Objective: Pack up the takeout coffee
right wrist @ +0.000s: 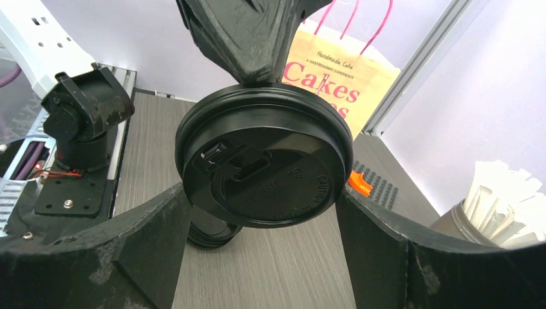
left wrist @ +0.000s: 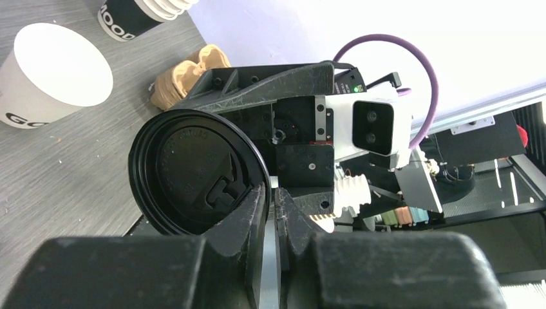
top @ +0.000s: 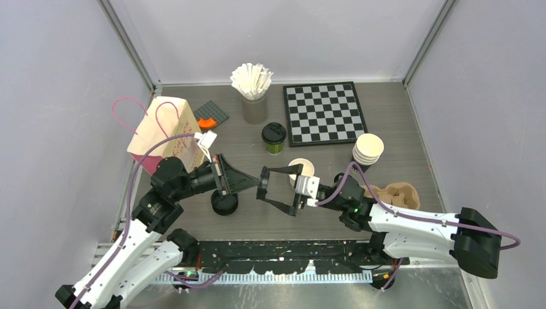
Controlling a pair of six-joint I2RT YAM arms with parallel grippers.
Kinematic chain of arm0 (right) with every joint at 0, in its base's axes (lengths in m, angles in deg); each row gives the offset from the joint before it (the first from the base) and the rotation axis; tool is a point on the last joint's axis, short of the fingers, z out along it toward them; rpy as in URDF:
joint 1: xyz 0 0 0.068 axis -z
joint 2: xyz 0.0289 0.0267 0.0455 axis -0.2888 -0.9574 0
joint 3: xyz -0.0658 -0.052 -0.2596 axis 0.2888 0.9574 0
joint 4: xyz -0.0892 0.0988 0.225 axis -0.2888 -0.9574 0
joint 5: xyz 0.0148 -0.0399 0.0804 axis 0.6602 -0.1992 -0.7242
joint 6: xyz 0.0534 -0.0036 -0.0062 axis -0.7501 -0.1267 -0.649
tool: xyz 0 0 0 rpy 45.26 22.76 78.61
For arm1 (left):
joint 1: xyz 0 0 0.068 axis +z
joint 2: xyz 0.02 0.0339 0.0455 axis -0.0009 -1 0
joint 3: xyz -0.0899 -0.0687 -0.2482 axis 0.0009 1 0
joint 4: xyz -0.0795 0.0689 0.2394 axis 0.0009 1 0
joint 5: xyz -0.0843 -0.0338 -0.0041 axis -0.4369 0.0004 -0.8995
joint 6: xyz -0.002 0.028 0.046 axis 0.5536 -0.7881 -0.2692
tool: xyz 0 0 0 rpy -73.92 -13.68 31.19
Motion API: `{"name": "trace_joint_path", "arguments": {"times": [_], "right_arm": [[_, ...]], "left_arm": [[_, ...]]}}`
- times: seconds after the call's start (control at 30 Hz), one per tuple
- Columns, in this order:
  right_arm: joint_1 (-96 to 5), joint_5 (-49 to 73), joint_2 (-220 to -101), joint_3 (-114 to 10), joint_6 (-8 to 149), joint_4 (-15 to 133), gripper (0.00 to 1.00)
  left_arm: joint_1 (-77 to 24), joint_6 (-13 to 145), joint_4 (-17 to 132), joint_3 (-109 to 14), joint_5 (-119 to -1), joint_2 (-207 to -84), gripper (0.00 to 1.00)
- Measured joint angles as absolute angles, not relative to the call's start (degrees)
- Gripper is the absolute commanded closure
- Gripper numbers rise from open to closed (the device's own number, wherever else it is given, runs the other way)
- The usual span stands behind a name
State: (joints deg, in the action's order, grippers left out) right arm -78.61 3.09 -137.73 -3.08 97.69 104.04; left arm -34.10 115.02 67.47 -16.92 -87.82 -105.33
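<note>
A black plastic lid [top: 263, 184] hangs upright in mid-air between the two arms. My left gripper [top: 256, 182] pinches its rim; in the left wrist view the fingers [left wrist: 254, 212] stand almost together on the lid [left wrist: 193, 174]. My right gripper [right wrist: 261, 193] spans the lid [right wrist: 264, 164] across its width, and both fingers touch its edge. One takeout coffee [top: 273, 138], dark green with a black lid on, stands behind. An unlidded cup [top: 301, 168] with a white inside stands partly hidden behind my right gripper [top: 263, 187].
A cream bag with pink handles [top: 164, 132] stands at the left. More black lids [top: 225, 203] lie below the left gripper. At the right are a brown cup carrier [top: 394, 194] and stacked cups [top: 367, 149]. A chessboard [top: 324, 114] and a cup of white sticks [top: 253, 90] sit at the back.
</note>
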Motion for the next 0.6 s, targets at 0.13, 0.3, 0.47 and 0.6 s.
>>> {"name": "trace_joint_path", "arguments": {"times": [0.13,0.3,0.47,0.6], "right_arm": [[-78.6,4.0,-136.6,-1.5,96.4,104.0,0.25],[-78.6,7.0,-133.6,0.1,93.5,103.3,0.28],[-78.6,15.8,-128.1,-3.1,85.1,89.5,0.29],[-78.6,27.0,-129.9,-17.6,78.0,66.8,0.32]], "left_arm": [[-34.1,114.1,68.6,-16.9,-86.6,-105.3,0.74],[-34.1,112.4,69.9,-16.9,-85.8,-106.1,0.46],[-34.1,107.6,75.5,-18.3,-82.6,-107.6,0.17],[-34.1,102.6,81.4,-20.7,-78.9,-109.4,0.00]]}}
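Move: Between the right fingers sits the black lid, its upper rim still pinched by the left hand, whose point is about 5 cm above and 2 cm behind the lid's middle. The open white cup stands roughly 14 cm ahead of the right hand, 11 cm to its right and 22 cm below. The lidded cup is some 13 cm beyond the white cup and 9 cm left of it. From the left hand, the white cup is about 17 cm ahead, 13 cm right and 27 cm below. Opening almost fully, the left fingers let go of the lid's rim while that hand sinks about 5 cm and edges 3 cm forward. The right hand keeps its grip, drawing the lid rightward out of them and then also swinging forward towards the white cup, roughly 5 cm right and 4 cm forward, its wrist rolling and turning clockwise some 35 degrees overall. ##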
